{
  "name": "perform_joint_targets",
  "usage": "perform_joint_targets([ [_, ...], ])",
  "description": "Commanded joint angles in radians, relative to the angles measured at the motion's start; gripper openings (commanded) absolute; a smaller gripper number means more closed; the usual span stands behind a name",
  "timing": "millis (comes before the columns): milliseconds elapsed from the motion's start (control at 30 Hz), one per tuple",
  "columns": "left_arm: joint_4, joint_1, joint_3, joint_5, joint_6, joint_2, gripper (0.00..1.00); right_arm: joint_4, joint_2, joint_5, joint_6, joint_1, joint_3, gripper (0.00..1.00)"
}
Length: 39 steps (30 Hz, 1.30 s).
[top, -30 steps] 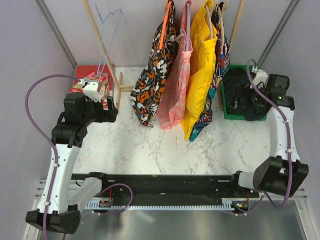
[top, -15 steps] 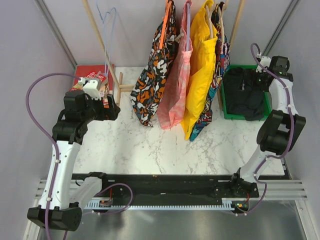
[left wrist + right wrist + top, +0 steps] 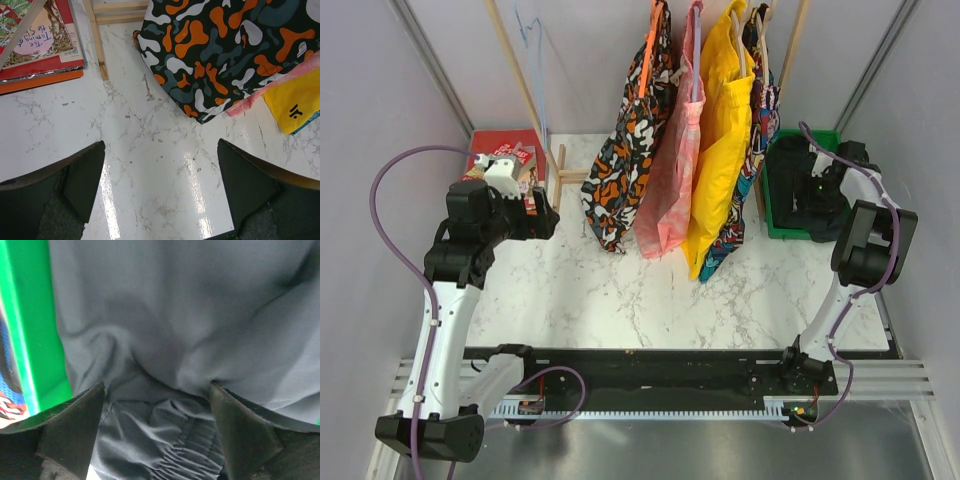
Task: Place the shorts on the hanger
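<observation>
The black shorts (image 3: 788,165) lie crumpled in a green bin (image 3: 767,218) at the back right. My right gripper (image 3: 816,196) reaches down into the bin. In the right wrist view it (image 3: 157,390) is open, its fingers wide apart and pressed against the shorts (image 3: 175,315), with the gathered waistband fabric between them. The pale-blue wire hanger (image 3: 532,75) hangs at the back left beside a slanted wooden post, empty. My left gripper (image 3: 545,222) hovers below it over the marble table (image 3: 150,115), open (image 3: 161,150) and holding nothing.
Several garments hang from a rail at the back centre: an orange-black-white patterned one (image 3: 632,150), a pink one (image 3: 675,170) and a yellow one (image 3: 720,150). Red books (image 3: 505,160) lie at the back left by the wooden post's base (image 3: 97,45).
The right arm swung up and back, then dropped its gripper into the green bin onto the shorts. The hanger has swung slightly. The left arm has stayed put.
</observation>
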Motion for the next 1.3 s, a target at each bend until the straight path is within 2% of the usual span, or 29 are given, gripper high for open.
perform_joint_targets([
  [0, 0.066, 0.006, 0.011, -0.006, -0.047, 0.007, 0.99, 0.02, -0.005, -0.011, -0.033, 0.004, -0.021, 0.78],
  [33, 0.072, 0.006, 0.011, -0.003, -0.047, 0.007, 1.0, 0.01, 0.0, -0.022, -0.036, 0.005, -0.006, 0.73],
  [67, 0.086, 0.006, 0.008, 0.003, -0.048, 0.005, 1.0, -0.028, 0.012, -0.055, -0.044, 0.004, 0.009, 0.57],
  [100, 0.094, 0.006, 0.008, 0.02, -0.048, 0.005, 0.99, -0.05, 0.014, -0.075, -0.048, 0.004, 0.047, 0.45],
  [133, 0.101, 0.006, 0.011, 0.034, -0.05, 0.004, 1.0, -0.072, 0.012, -0.097, -0.051, 0.004, 0.067, 0.23],
  [167, 0.106, 0.006, 0.019, 0.043, -0.05, 0.005, 0.99, -0.102, -0.005, -0.134, -0.047, 0.001, 0.083, 0.13],
  [233, 0.108, 0.005, 0.034, 0.071, -0.04, 0.013, 0.99, -0.131, -0.035, -0.175, -0.039, 0.001, 0.132, 0.0],
  [533, 0.14, 0.006, 0.057, 0.218, 0.061, 0.004, 0.99, -0.15, -0.356, -0.367, 0.151, -0.033, 0.241, 0.0],
  [667, 0.184, 0.006, 0.051, 0.291, 0.113, -0.028, 0.99, -0.029, -0.549, -0.415, 0.309, -0.06, 0.206, 0.0],
  [767, 0.197, 0.005, 0.074, 0.409, 0.154, -0.041, 0.99, 0.035, -0.662, -0.418, 0.418, -0.068, 0.202, 0.0],
  [900, 0.2, 0.005, 0.115, 0.534, 0.159, -0.031, 0.99, 0.065, -0.741, -0.502, 0.492, -0.067, 0.264, 0.0],
  [1033, 0.2, 0.005, 0.143, 0.578, 0.147, -0.021, 0.99, 0.072, -0.758, -0.655, 0.567, -0.067, 0.318, 0.0],
  [1133, 0.2, 0.005, 0.14, 0.618, 0.148, -0.03, 0.98, 0.149, -0.753, -0.815, 0.711, -0.067, 0.289, 0.0],
  [1167, 0.201, 0.005, 0.129, 0.635, 0.151, -0.036, 0.98, 0.271, -0.767, -0.856, 0.839, -0.056, 0.254, 0.0],
  [1233, 0.203, 0.005, 0.122, 0.652, 0.153, -0.048, 0.97, 0.406, -0.798, -0.902, 0.938, -0.029, 0.114, 0.0],
  [1267, 0.203, 0.005, 0.116, 0.675, 0.154, -0.053, 0.96, 0.507, -0.83, -0.905, 0.965, 0.025, 0.068, 0.0],
])
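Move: The dark shorts lie crumpled in the green bin right under the open right gripper, their middle about 3 cm ahead, 3 cm to its left and 3 cm below; the bin's middle is some 3 cm ahead, 4 cm left and 4 cm below. The patterned shorts hang roughly 18 cm left and 5 cm back, with the yellow shorts about 6 cm farther left of them. From the left gripper the dark shorts lie some 60 cm right, 17 cm ahead and 23 cm below. The dark shorts get pinched as the right fingers shut on them down in the bin, then the right hand hauls them up fast, some 45 cm, drawing back and bearing left, while its fingers swing from pointing down to nearly level and keep their hold. The left hand, open and empty, first creeps forward, then rises about 10 cm, moving right and slightly back as it turns clockwise. ##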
